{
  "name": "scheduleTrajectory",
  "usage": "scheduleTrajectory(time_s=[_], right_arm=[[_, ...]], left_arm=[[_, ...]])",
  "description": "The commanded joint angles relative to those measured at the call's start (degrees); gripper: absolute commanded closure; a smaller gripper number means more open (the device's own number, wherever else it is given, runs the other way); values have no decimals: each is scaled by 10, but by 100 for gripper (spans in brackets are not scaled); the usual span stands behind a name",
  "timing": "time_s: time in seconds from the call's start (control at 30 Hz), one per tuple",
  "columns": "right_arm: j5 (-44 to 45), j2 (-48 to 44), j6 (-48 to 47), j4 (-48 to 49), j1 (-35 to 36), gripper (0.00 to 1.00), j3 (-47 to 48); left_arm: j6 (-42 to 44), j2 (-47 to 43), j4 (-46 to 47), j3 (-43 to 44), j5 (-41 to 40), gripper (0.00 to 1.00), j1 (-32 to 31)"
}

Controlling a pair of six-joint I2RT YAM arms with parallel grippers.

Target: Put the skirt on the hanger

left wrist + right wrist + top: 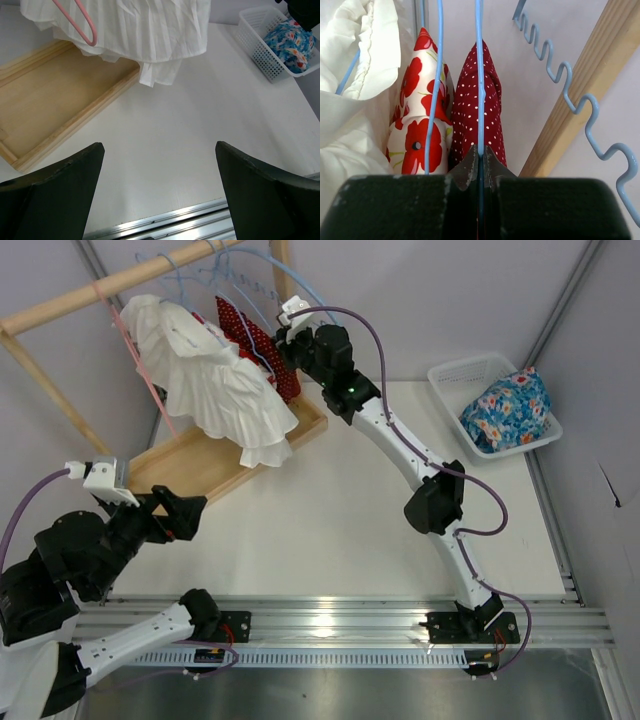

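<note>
The dark red polka-dot skirt (475,115) hangs draped over the thin pale-blue hanger (479,75), right in front of my right wrist camera. My right gripper (479,152) is shut on the hanger's thin wire, which runs straight up from between the fingertips. From above, the right gripper (290,335) is up at the rack beside the skirt (262,345). My left gripper (195,515) is high up on the left. Its fingers stand wide open over bare table with nothing between them (160,147).
A white ruffled garment (215,380) hangs over the wooden tray (190,465). A white cloth with red blotches (417,130) hangs next to the skirt. A wavy blue hanger (570,95) and a wooden post (580,90) stand right of it. A white basket (455,380) holds a blue floral garment (505,410).
</note>
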Motion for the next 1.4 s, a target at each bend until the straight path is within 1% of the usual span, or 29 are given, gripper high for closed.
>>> scheduleTrajectory(time_s=[0.0,0.1,0.17,0.2,0.23,0.27,0.33,0.4,0.53,0.63,0.7,0.73,0.8,0.83,0.87,0.93,0.97,1.03,1.07,1.1,1.2,1.23,1.27,1.37], right_arm=[[14,-9,-10,21,0,100,32],[13,-28,0,-2,-3,99,19],[6,-56,10,-5,-7,90,0],[3,-66,12,-10,-7,81,-17],[0,-76,15,-15,-7,74,-25],[-1,-85,19,-20,-7,59,-31],[-2,-114,29,-42,-7,48,-51],[-4,-148,33,-53,-7,40,-73],[2,-211,42,-58,-7,35,-157],[25,-258,58,-73,-9,33,-191],[30,-282,75,-96,-14,29,-220],[38,-311,82,-102,-15,27,-234],[44,-349,103,-105,-19,21,-299],[51,-395,111,-97,-21,19,-330],[51,-422,119,-73,-22,14,-403],[61,-476,148,-46,-24,4,-478],[69,-529,157,-26,-26,1,-545],[83,-576,192,-25,-29,1,-601],[98,-621,203,-32,-31,1,-626],[106,-641,214,-36,-33,1,-678],[128,-713,249,-45,-36,1,-761],[135,-728,271,-47,-35,1,-810],[139,-743,280,-56,-36,1,-832],[154,-793,323,-74,-35,1,-904]], left_arm=[[7,6,7,-5,8,1,3],[11,18,10,-7,9,0,3],[15,26,15,-6,9,0,3],[16,30,17,-7,9,0,3],[19,33,23,-7,11,1,3],[21,38,24,-7,12,0,3],[22,42,30,-7,15,0,3],[22,48,36,-4,14,1,3],[21,53,47,-8,15,0,3],[16,55,50,-20,22,1,3],[12,56,50,-33,25,1,3],[10,58,51,-40,27,0,3],[7,58,60,-57,33,0,3],[7,58,64,-62,36,1,3],[6,57,70,-68,43,0,3],[3,56,90,-94,49,0,3],[-1,57,96,-101,58,1,3],[-6,59,122,-124,73,0,3],[-8,62,129,-134,81,0,4],[-18,63,139,-137,87,0,4],[-24,67,180,-176,101,1,7],[-24,67,193,-184,107,0,16],[-24,67,217,-202,116,1,23],[-16,74,265,-216,169,0,61]])
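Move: My right fingers still pinch the side of the skirt's blue hanger. The red dotted skirt hangs about 5 cm ahead and 7 cm left of them, some 8 cm lower. The red-flowered garment is about 5 cm ahead and 13 cm left, and the white dress some 17 cm left and 3 cm back, both around 8 cm below. From my left hand the skirt lies roughly 42 cm ahead, 5 cm right and 6 cm below. I open my right fingers wide, letting go of the hanger's side, and draw that hand back and right, away from skirt and rack, about 33 cm in all; it rises some 6 cm first, then sinks to below its starting height, tipping down and turning clockwise. My open, empty left hand swings right and down about 9 cm each over the table, slightly forward. ##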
